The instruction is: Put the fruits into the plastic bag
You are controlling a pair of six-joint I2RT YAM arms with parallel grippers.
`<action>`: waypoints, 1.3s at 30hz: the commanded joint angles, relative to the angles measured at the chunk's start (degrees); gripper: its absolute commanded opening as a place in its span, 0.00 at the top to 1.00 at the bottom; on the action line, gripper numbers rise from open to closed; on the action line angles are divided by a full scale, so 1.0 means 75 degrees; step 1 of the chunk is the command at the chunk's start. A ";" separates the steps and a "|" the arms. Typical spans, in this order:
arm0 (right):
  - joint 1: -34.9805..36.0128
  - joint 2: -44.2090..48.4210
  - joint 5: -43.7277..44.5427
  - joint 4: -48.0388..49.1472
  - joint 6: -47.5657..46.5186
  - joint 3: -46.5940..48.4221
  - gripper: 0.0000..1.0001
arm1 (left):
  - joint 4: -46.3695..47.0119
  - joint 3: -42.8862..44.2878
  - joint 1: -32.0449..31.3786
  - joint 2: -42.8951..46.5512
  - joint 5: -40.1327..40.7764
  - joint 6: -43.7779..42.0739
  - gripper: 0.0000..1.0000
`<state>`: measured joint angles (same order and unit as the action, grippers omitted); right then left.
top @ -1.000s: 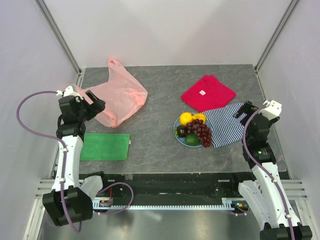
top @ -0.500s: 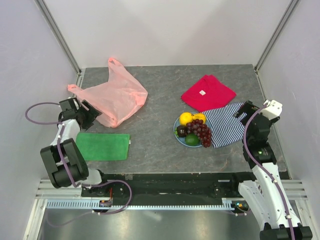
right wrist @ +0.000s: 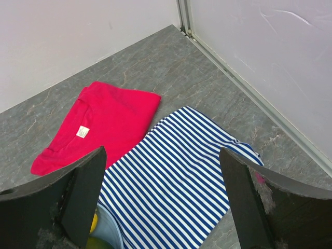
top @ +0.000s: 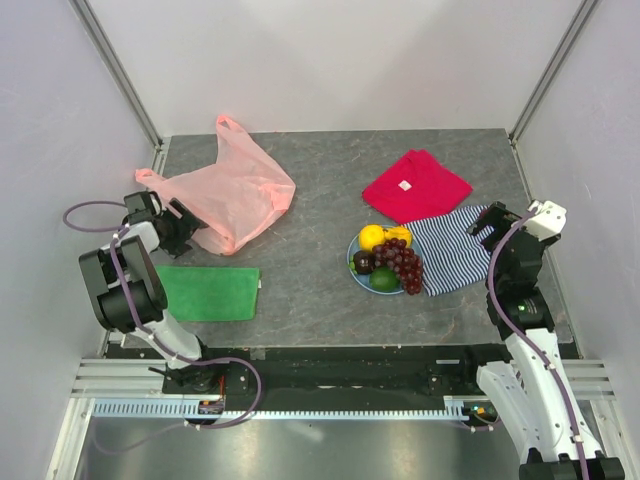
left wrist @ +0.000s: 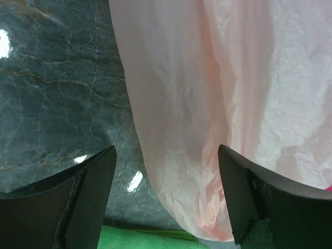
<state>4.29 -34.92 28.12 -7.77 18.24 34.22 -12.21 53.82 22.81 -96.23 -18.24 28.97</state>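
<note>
The pink plastic bag [top: 238,195] lies flat at the back left of the table. My left gripper [top: 186,228] is low at the bag's near-left edge, jaws open. In the left wrist view the bag's crinkled lower edge [left wrist: 218,104] runs between the spread fingers of the left gripper [left wrist: 166,199], which do not close on it. The fruits sit on a light blue plate [top: 352,268]: dark red grapes [top: 402,262], a yellow-orange citrus [top: 372,237], a dark round fruit [top: 363,262] and a green fruit [top: 384,279]. My right gripper [top: 490,226] hangs open to the right of the plate, above a striped cloth [right wrist: 176,176].
A green cloth [top: 210,293] lies just in front of the bag and shows under the left fingers as the green cloth [left wrist: 140,239]. A red folded cloth [top: 415,185] lies behind the plate, beside the striped cloth [top: 450,245]. Walls and frame posts close in the table.
The left arm has folded down low towards the table's left edge, with its gripper staying at the bag's near-left edge. The right arm has not moved.
</note>
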 commanded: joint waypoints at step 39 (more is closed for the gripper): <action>0.0118 -0.1332 -0.5985 0.1828 0.2722 0.1403 0.05 | 0.0362 0.0664 -0.4305 0.4447 0.1191 -0.5325 0.99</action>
<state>4.32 -42.22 -1.80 -6.11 28.25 42.96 -9.34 59.64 -5.10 -69.38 -11.88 3.73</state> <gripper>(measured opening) 0.956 0.022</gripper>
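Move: The plastic bag's near-left edge lies about 3 cm ahead of the left fingertips, roughly 1 cm right and 2 cm below; its middle is some 12 cm ahead and 12 right. The green cloth is about 16 cm back and 6 right of this hand, 3 lower. From the right hand, roughly 22 cm lower, the bag's middle is about 60 cm left and 20 ahead; the fruit plate is some 19 left, 2 ahead. Ease the open left gripper about 3 cm forward onto the bag's near edge and shut the fingers, pinching the film. Then sweep the gripped bag right and steeply up, some 20 cm of rise, tipping the fingers up and swinging them clockwise. Late on, bring the open right hand about 9 cm left, rising slightly and turning counter-clockwise towards the bag. ##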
